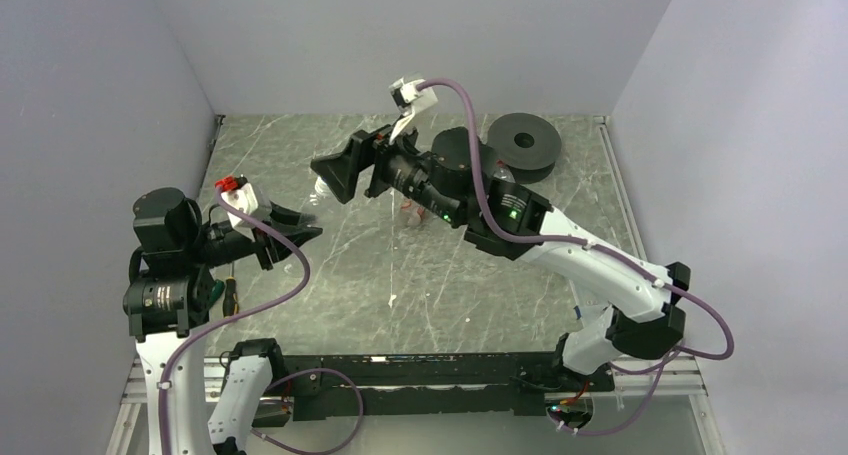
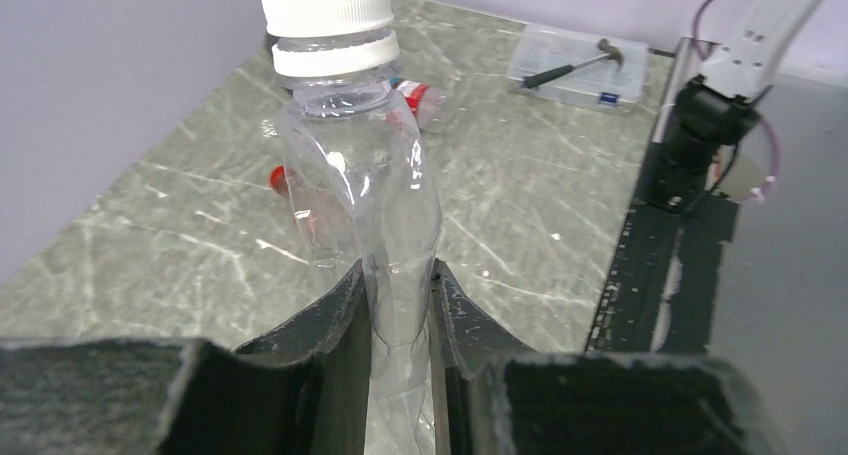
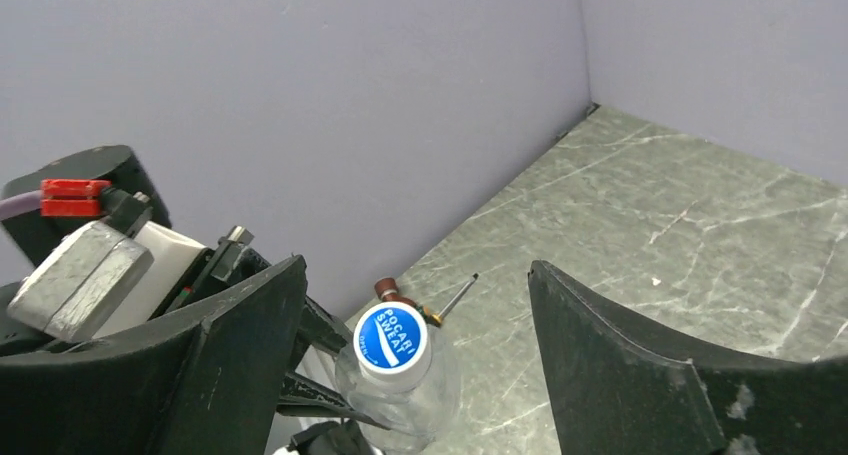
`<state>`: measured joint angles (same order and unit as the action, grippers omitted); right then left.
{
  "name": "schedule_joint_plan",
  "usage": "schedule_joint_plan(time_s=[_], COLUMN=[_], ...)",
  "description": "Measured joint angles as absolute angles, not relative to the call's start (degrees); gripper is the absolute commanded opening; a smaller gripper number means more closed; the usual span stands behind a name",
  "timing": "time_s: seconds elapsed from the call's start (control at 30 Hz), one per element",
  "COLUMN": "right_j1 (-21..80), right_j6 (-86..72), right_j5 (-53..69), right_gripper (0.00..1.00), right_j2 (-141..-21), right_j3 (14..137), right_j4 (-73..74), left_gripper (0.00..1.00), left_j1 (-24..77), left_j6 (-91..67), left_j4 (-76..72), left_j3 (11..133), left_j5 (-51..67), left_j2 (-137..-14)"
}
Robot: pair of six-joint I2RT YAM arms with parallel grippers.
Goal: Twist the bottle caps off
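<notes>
A clear plastic bottle point(image 2: 365, 175) is pinched flat at its lower body between the fingers of my left gripper point(image 2: 398, 275), which is shut on it. The bottle's white cap point(image 2: 325, 5) is on its neck. In the right wrist view the cap point(image 3: 392, 343) shows a blue printed top and sits between and below the spread fingers of my right gripper point(image 3: 418, 270), which is open and touches nothing. From above, the right gripper point(image 1: 330, 175) faces the bottle's point(image 1: 322, 190) cap end, and the left gripper point(image 1: 305, 225) holds the other end.
Two more bottles lie on the table, one with a red cap point(image 2: 278, 178) and one with a reddish label point(image 2: 420, 100). A clear case with a hammer point(image 2: 580, 70) sits near the table's front edge. A black spool point(image 1: 525, 140) stands at the back. A screwdriver point(image 3: 445, 303) lies by the left wall.
</notes>
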<state>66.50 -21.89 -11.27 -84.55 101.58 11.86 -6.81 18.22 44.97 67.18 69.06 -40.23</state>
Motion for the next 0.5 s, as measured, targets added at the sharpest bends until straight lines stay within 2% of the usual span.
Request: schedule_joint_plan(time_s=[0.2, 0.5], right_j1=[67.96, 69.01], right_j6=[-23.11, -23.94], right_j5=[-15.18, -16.29], right_gripper=[0.73, 0.44], right_j2=[-90.13, -94.91], right_j3=[107.00, 109.91], right_j4=[16.10, 18.28], left_gripper=[0.00, 0.00], left_j1=[-6.83, -6.83], left_j6=[18.13, 18.11], left_j4=[42.52, 42.44], left_j3=[67.18, 67.18], left_j5=[64.93, 64.20], left_j2=[-40.32, -40.32])
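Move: The white-and-blue cap of the clear bottle held in the left gripper is about 4 cm to the right gripper's left, 5 cm below it and 1 cm back. The left gripper, round the bottle's body, is roughly 6 cm left, 5 cm back and 13 cm below; the red-capped bottle lies on the table some 9 cm right, 14 cm ahead and 46 cm down. From the left gripper the cap is about 8 cm up, 4 cm ahead and 2 cm right. Bring the right gripper left and down in equal parts, about 6 cm in all, over the held bottle's cap, easing off at the end. Tip its fingers down by some 10 degrees and bring them from nearly wide to about half open, one on each side of the cap. Let the left gripper keep its hold on the bottle, easing it slightly forward before holding it still. ##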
